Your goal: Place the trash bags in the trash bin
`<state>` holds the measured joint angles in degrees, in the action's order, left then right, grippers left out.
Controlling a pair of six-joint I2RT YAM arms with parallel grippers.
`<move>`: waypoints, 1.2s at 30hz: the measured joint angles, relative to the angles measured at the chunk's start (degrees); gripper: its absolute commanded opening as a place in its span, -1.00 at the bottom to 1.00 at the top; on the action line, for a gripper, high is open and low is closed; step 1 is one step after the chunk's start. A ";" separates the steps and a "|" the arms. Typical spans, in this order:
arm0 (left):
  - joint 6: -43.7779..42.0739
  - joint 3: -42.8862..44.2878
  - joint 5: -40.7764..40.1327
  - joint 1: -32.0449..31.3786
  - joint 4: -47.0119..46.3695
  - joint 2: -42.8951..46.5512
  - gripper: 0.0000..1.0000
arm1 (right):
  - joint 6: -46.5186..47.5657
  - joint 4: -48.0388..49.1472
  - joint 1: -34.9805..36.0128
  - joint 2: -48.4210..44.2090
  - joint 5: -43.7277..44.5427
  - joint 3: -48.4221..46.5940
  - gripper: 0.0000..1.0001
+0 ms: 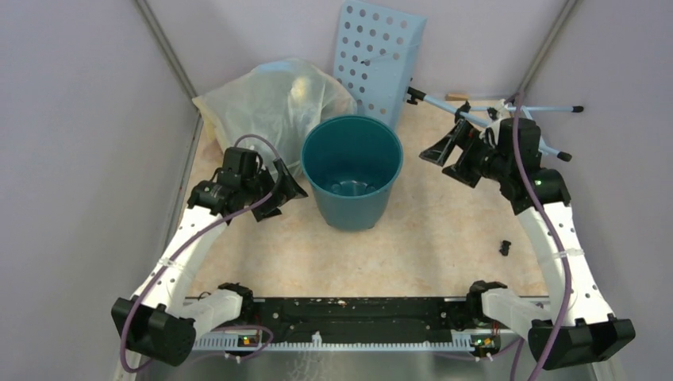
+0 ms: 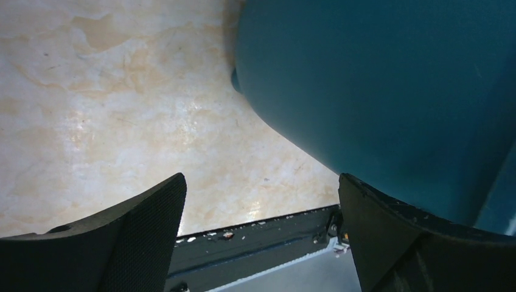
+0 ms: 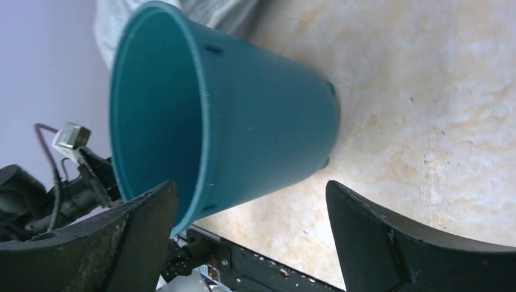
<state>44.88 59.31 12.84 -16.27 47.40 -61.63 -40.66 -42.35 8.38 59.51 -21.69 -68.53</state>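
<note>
The teal trash bin [image 1: 353, 208] stands upright at the middle of the table, mouth up. No dark trash bags show in any view. My left gripper [image 1: 279, 194] hovers just left of the bin, open, with nothing between its fingers. In the left wrist view the bin's wall [image 2: 395, 91] fills the upper right, close beside the open left gripper [image 2: 261, 182]. My right gripper [image 1: 444, 163] hangs to the right of the bin's rim, apart from it and open. From the right wrist, the bin [image 3: 261, 121] lies beyond the empty, open right gripper [image 3: 251, 185].
A large pale yellowish stuffed bag [image 1: 270, 99] lies behind the bin at the back left. A light blue perforated panel [image 1: 377, 51] leans at the back. Thin rods [image 1: 508, 107] lie at the back right. A small black piece [image 1: 505, 247] sits on the table near the right arm.
</note>
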 measured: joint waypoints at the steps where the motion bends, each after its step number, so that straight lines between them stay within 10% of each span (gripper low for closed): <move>1: 0.00 0.61 0.76 0.00 0.48 -0.04 0.97 | 0.15 -0.31 0.02 0.07 -0.09 -1.55 0.80; 17: -0.87 -1.09 2.27 0.00 -6.88 6.49 0.97 | 2.58 -2.19 12.92 12.17 11.41 -10.78 0.42; 27: -3.34 7.54 -9.20 5.18 0.24 0.87 0.97 | 3.23 -5.79 18.71 24.50 20.11 -20.17 -0.94; 36: -6.86 10.03 -15.15 11.58 3.69 -3.06 0.97 | 5.92 -17.59 18.88 27.50 36.98 -30.97 -1.00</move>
<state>38.02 69.34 -2.31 -4.69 51.09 -64.69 -34.74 -59.94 27.27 87.00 15.29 -99.50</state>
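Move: Ahead and to the left of the open right hand stands the trash bin: its right rim is about 6 cm forward, 7 cm left and 3 cm lower, its middle some 5 cm forward, 18 cm left and 15 cm down. The perforated board stands roughly 26 cm ahead, 13 cm left and 15 cm down, and the trash bag some 12 cm ahead, 38 cm left and 18 cm down. From the left hand, the bin's middle is about 10 cm ahead, 15 cm right and 7 cm down. Reaching forward and left and dipping slightly, the right hand goes some 9 cm to the bin's right rim, rolling its left side down. It shuts its fingers there, pinches the wall and drags it about 5 cm right, rising slightly. The open left hand first rises, then swings roughly 10 cm left and 5 cm forward, away from the bin, turning counter-clockwise. ##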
